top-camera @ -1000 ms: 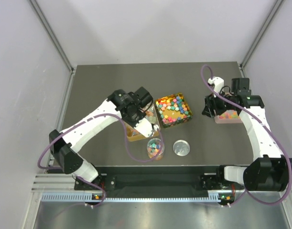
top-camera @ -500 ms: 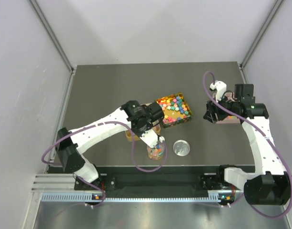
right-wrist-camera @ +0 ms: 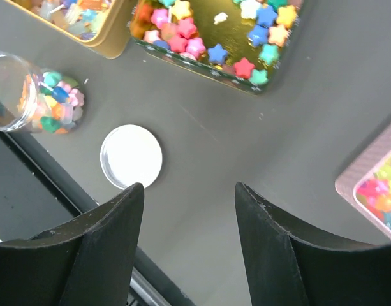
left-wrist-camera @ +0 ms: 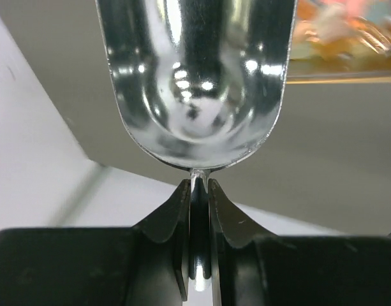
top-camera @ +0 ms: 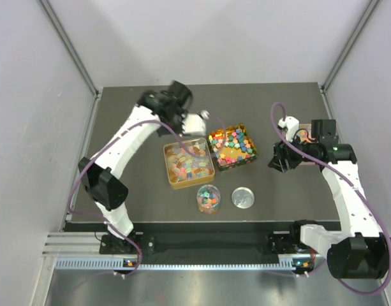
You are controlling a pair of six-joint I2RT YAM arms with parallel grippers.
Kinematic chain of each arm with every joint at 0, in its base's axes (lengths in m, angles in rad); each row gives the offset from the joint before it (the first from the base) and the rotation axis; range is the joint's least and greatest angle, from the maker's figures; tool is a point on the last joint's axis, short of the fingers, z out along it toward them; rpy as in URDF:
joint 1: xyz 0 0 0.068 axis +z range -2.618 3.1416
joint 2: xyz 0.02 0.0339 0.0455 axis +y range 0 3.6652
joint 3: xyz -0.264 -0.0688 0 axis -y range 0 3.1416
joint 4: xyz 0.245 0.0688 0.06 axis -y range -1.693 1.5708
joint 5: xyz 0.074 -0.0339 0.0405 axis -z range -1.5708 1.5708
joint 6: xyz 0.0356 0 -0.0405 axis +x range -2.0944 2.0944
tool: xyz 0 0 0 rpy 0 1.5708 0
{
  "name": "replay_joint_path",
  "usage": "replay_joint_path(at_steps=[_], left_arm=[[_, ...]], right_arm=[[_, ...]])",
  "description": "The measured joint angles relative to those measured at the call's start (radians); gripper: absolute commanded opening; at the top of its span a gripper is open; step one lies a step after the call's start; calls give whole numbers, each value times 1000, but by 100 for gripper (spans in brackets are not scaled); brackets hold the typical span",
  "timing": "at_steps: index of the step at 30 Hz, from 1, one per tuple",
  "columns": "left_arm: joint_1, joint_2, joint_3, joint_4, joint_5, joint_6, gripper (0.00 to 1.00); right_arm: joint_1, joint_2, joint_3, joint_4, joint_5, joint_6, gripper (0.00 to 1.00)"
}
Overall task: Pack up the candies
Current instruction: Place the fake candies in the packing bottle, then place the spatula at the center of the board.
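Candies lie in several places: pale ones in a gold tin [top-camera: 189, 164], bright star-shaped ones [right-wrist-camera: 198, 39] in a green-sided tin [top-camera: 232, 146], and a mixed lot in a small clear jar [top-camera: 209, 199] [right-wrist-camera: 45, 99]. My left gripper [left-wrist-camera: 199, 183] is shut on the handle of a shiny metal scoop [left-wrist-camera: 195, 76]. The scoop's bowl is empty and is held up behind the tins [top-camera: 203, 116]. My right gripper [right-wrist-camera: 189, 188] stands open above bare table, right of the round silver lid [right-wrist-camera: 131, 156], with nothing between its fingers.
The lid [top-camera: 243, 197] lies flat beside the jar near the table's front edge. A pink tray [right-wrist-camera: 377, 185] with more candies sits at the right, mostly under my right arm in the top view. Grey walls close in the table.
My left arm has swung the scoop from over the jar up and back behind the gold tin. My right gripper has shifted a little toward the front, off the pink tray.
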Motion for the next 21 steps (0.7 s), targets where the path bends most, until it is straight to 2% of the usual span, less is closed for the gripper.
replay_joint_path(at_steps=[2, 5, 9, 14, 21], left_arm=[[119, 7, 43, 29, 59, -79, 0], [244, -23, -6, 71, 131, -201, 0], [262, -84, -158, 107, 221, -333, 0], [295, -144, -318, 146, 313, -428, 0], [498, -124, -311, 121, 447, -563, 0]], right_arm=[[16, 23, 0, 4, -18, -10, 59], [41, 96, 1, 30, -31, -17, 57], [45, 278, 68, 47, -32, -16, 56], [47, 559, 312, 55, -21, -13, 56], [121, 780, 590, 49, 19, -22, 55]])
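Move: The amber tray of jelly candies lies about 9 cm to the right of the left hand, 3 cm back and some 19 cm below; from it the packing bottle stands about 7 cm farther right and 15 cm nearer. The star-candy box lies about 11 cm ahead of the right hand, 15 cm to its left and 15 cm below. From that hand, the pink box is 13 cm ahead and 10 cm right, the round lid 7 cm back and 12 cm left. The scoop, still held in the left fingers, is carried away from the amber tray, about 9 cm left and 6 cm down, after a brief forward swing that turns back, while the wrist turns some 50 degrees counter-clockwise and tilts. Meanwhile the empty right hand sinks some 4 cm and reaches 16 cm forward, edging left towards the star-candy box, fingers staying open. ##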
